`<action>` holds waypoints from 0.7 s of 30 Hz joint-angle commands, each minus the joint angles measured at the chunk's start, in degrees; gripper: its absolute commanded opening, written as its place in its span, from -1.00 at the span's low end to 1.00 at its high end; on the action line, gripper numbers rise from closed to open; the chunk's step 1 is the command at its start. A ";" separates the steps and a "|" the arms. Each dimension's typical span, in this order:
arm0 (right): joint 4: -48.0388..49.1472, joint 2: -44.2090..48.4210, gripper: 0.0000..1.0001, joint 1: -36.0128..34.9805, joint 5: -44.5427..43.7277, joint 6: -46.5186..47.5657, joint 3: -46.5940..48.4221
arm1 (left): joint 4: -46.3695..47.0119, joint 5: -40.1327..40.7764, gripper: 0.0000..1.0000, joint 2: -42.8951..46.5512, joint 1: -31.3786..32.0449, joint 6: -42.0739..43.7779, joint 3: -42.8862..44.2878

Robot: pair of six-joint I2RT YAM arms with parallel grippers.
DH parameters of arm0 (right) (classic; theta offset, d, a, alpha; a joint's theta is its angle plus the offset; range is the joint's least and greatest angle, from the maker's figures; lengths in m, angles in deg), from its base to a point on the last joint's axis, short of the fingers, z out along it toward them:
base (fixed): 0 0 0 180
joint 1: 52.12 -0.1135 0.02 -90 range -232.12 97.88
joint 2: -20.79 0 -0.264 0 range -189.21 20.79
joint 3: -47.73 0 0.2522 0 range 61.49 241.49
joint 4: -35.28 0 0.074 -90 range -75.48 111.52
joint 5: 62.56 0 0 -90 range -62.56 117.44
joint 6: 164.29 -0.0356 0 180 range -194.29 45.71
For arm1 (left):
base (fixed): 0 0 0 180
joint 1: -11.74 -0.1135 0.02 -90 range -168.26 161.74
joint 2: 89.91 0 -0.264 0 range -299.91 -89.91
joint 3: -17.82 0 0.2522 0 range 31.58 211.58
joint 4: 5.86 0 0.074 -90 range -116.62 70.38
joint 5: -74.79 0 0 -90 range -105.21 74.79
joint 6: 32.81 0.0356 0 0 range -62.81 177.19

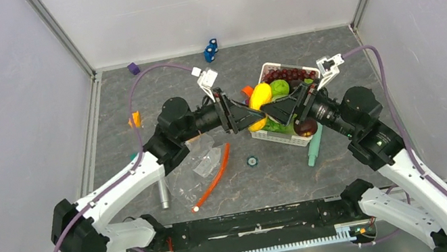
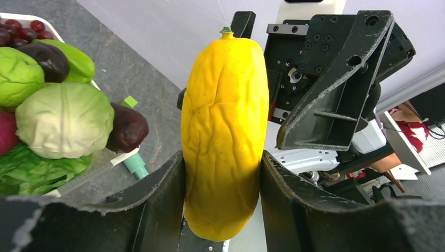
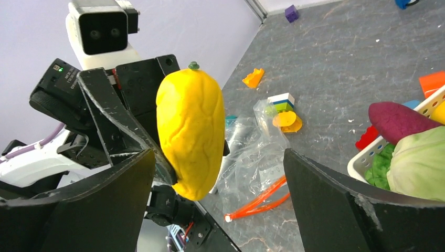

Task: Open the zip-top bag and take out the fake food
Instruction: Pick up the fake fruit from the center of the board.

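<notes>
My left gripper is shut on the lower half of the yellow squash, holding it upright above the table, by the basket's left edge. My right gripper faces it with jaws wide open. The squash hangs in front of the gap, close to one finger and not touching it. The zip-top bag lies crumpled on the table below the left arm, its orange zipper strip spread apart. Cabbage, green fruit, eggplant and sweet potato lie in the basket.
The white slatted basket sits right of centre with grapes and lettuce in it. A teal marker lies beside it. Loose blocks are scattered at the back and left. Walls close in on three sides.
</notes>
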 commanded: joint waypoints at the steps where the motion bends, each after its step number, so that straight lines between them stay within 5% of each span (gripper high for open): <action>1: 5.16 0.59 0.93 0.12 1.57 -0.52 -0.54 | 5.92 1.04 -0.35 -2.07 1.82 -2.56 0.92; 21: 9.28 2.20 -0.26 0.11 2.84 -0.50 -3.66 | 9.00 1.29 -0.22 -4.19 4.16 -3.45 0.75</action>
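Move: The left hand holds the yellow fake fruit near its rear end, its middle about 2 cm ahead and 1 cm to the right of that hand. From the open right hand, that middle is some 2 cm to the left, 1 cm ahead and 2 cm higher. Below the right hand, the basket lies about 17 cm ahead, 9 cm right and 30 cm down; the zip-top bag lies roughly 6 cm ahead, 20 cm left and 34 cm down. The left hand keeps its grip on the yellow fake fruit and carries it about 2.5 cm to the right and 1 cm back, sinking a little, into the gap between the right hand's open fingers, slowing as it gets there. The right hand stays almost in place, rising about 1 cm and tipping up slightly, and closes from wide open to about half, until its fingers pinch the fruit from above and below beside the left hand's grip. ##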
